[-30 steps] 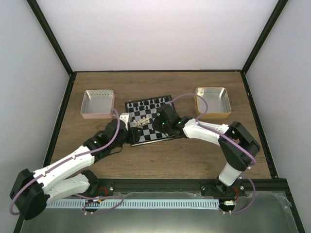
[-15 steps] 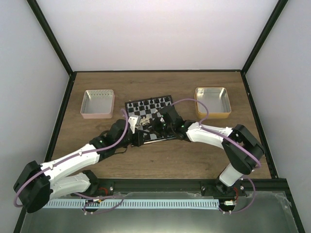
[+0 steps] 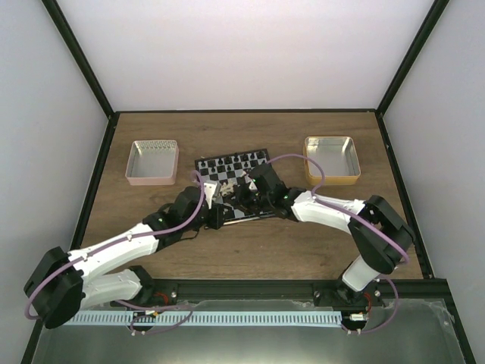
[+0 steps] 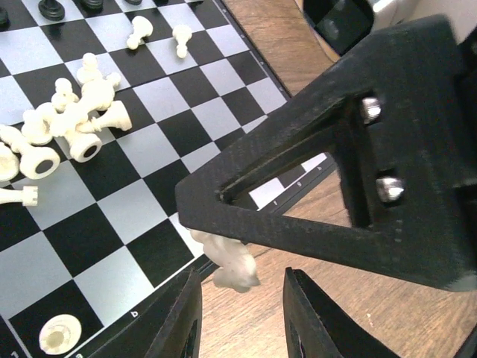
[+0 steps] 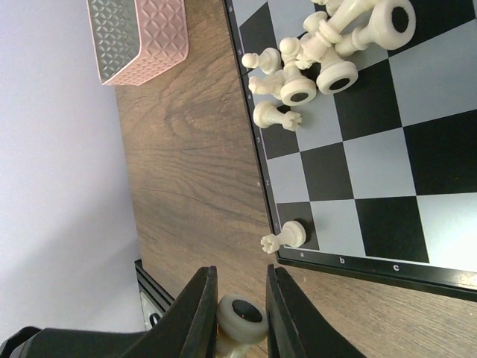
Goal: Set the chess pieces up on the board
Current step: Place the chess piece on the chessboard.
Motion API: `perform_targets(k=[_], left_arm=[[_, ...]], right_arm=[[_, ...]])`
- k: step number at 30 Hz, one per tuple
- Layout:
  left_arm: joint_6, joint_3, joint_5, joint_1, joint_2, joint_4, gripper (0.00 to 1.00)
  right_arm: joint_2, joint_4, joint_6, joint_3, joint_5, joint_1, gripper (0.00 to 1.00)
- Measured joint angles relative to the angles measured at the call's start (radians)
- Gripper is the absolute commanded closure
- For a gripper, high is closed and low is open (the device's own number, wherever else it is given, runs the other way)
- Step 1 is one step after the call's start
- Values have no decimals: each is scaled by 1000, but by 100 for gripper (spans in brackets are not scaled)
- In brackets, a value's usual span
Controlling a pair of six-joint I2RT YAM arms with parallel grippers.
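The board (image 3: 227,173) lies mid-table with a heap of fallen cream-white chess pieces (image 4: 71,123) on its left half, the same heap (image 5: 328,45) showing in the right wrist view. One cream rook (image 5: 287,237) stands on the near corner square. My right gripper (image 5: 240,270) is shut on a cream piece (image 5: 240,319) just off the board's near edge. In the left wrist view that held piece (image 4: 232,267) hangs under the right gripper's black finger. My left gripper (image 4: 242,277) is under it, jaws apart on either side, not touching it.
Black figures (image 3: 235,161) line the board's far row. A pink tray (image 3: 154,161) sits to the board's left and a gold tray (image 3: 331,159) to its right. Both wrists (image 3: 227,203) crowd together over the board's near edge.
My left arm has reached in toward the board's near edge and its jaws have narrowed. My right gripper has shifted slightly toward the near-left with its piece.
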Motion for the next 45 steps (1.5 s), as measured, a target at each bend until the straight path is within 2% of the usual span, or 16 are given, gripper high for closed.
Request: perform_targets(k=[5, 10, 12, 15, 19, 22, 32, 38, 45], left_arm=[[23, 14, -28, 0, 24, -9, 70], [44, 28, -39, -3, 37, -10, 87], [50, 29, -43, -5, 38, -13, 90], [63, 29, -44, -6, 41, -14, 95], [61, 35, -47, -5, 44, -26, 96], [42, 51, -46, -5, 44, -63, 96], [-24, 196, -43, -5, 75, -316, 96], [-33, 383, -23, -5, 264, -536, 96], [33, 574, -26, -3, 514, -781, 96]], right_arm=[[-6, 0, 0, 0, -12, 0, 88], [-7, 2, 0, -2, -22, 0, 88], [-8, 0, 2, -4, -20, -1, 86], [-11, -2, 7, -8, -15, -2, 74], [-32, -15, -11, -10, 8, 0, 48], [-75, -41, -33, -12, 51, 0, 40], [-366, -168, -93, -126, 237, -10, 38], [-563, -238, -149, -263, 367, -10, 38], [-594, -262, -215, -320, 463, -10, 38]])
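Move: The white chess piece sits in the right gripper's fingertips, right at its hand point, and lies only about 1 cm ahead and 1 cm to the right of the open left gripper, level with it. From the left hand, the white rook on the near-left corner square stands some 3 cm ahead, 6 cm to the left and 9 cm below; the pile of white pieces lies about 14 cm ahead, 2 cm left and equally low. Ease the left gripper about 1 cm forward around the white chess piece and pinch it while the right hand still holds it. Then open the right fingers and pull that hand some 14 cm to the right, rising before it sinks again. With the left keeping its grip, swing its fingers about 40 degrees towards pointing down and lower the piece some 5 cm towards the board's near edge. ##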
